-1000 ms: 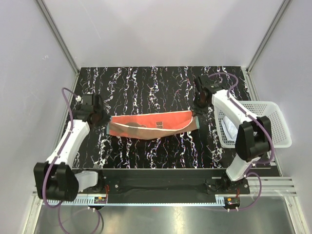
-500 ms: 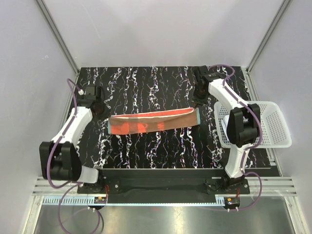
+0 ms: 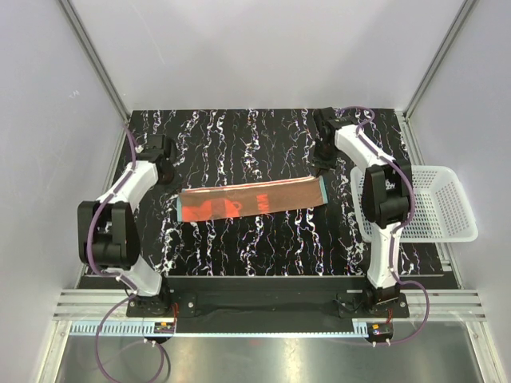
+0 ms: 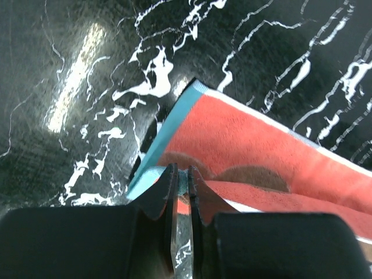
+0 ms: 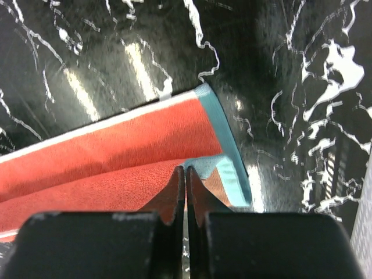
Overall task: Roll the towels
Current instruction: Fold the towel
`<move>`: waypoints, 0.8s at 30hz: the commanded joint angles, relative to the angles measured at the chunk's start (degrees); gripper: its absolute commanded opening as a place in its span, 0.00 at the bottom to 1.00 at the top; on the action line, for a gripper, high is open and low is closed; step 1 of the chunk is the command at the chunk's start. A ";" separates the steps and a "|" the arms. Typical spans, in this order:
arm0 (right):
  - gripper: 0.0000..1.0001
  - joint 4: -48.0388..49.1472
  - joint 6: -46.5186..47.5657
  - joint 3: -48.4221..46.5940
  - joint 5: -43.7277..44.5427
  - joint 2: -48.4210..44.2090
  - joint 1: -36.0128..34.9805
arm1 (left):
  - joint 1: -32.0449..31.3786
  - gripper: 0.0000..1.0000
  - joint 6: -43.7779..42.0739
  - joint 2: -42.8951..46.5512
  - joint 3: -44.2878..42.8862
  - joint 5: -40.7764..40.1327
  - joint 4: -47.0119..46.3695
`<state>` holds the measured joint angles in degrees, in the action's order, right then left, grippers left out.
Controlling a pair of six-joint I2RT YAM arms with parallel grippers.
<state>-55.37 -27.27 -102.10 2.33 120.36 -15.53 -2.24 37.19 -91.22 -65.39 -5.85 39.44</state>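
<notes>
The orange towel (image 3: pixel 251 201) with teal end hems lies as a long strip folded lengthwise across the middle of the black marbled table. My left gripper (image 3: pixel 171 180) is at its left end. In the left wrist view the gripper (image 4: pixel 183 177) is shut on the teal hem of the upper layer, which is raised off the orange towel (image 4: pixel 261 145) below. My right gripper (image 3: pixel 322 169) is at the right end. In the right wrist view it (image 5: pixel 186 170) is shut on the lifted teal corner over the towel (image 5: pixel 116 145).
A white perforated basket (image 3: pixel 451 199) stands at the right edge of the table, beside the right arm. The grey side walls of the enclosure stand to the left and right of the arms.
Both grippers have carried the towel's near edge toward the far side, folding it over. The sagging cloth is now a narrower, straighter strip. Both arms have swung further back.
</notes>
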 commanded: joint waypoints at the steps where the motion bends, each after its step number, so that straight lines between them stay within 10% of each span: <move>1: 0.00 -0.44 1.43 -3.80 -0.04 2.16 1.03 | 0.83 0.00 -1.94 -2.99 -4.04 -1.63 -1.47; 5: 0.04 -1.48 1.95 -8.18 -0.30 5.23 1.73 | 1.54 0.07 -3.61 -8.70 -9.22 1.36 -0.33; 8: 0.28 -1.05 2.92 -11.70 -1.36 7.52 1.99 | 1.89 0.15 -3.88 -13.45 -13.87 2.24 1.69; 12: 0.67 -3.16 4.15 -15.93 -0.66 9.28 1.99 | 2.15 0.66 -3.97 -13.73 -15.56 2.24 2.31; 16: 0.86 -1.41 3.63 -11.99 1.10 1.48 1.99 | 2.15 0.99 -5.11 -7.58 -13.19 1.72 0.38; 24: 0.86 12.56 -3.49 15.33 -8.02 -22.86 0.77 | 2.15 0.99 -10.64 7.78 -6.96 5.05 -0.33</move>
<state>-49.52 -26.98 -92.71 -0.38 106.37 -13.89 -0.36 30.02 -89.89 -74.83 -3.86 40.47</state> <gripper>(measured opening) 0.868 0.984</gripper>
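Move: Both hands hold the towel's near edge by its corners, carried partway over. The far left corner lies about 5 cm ahead of the left hand, level sideways and 4 cm below; the towel's middle is some 22 cm to that hand's right and 1 cm ahead. The far right corner is about 5 cm ahead of the right hand, 1 cm right and 3 cm below; the white basket's middle is roughly 30 cm to that hand's right and 3 cm back. Both hands lay the held edge some 5 cm forward, open and rise about 8 cm, right drawing back. ##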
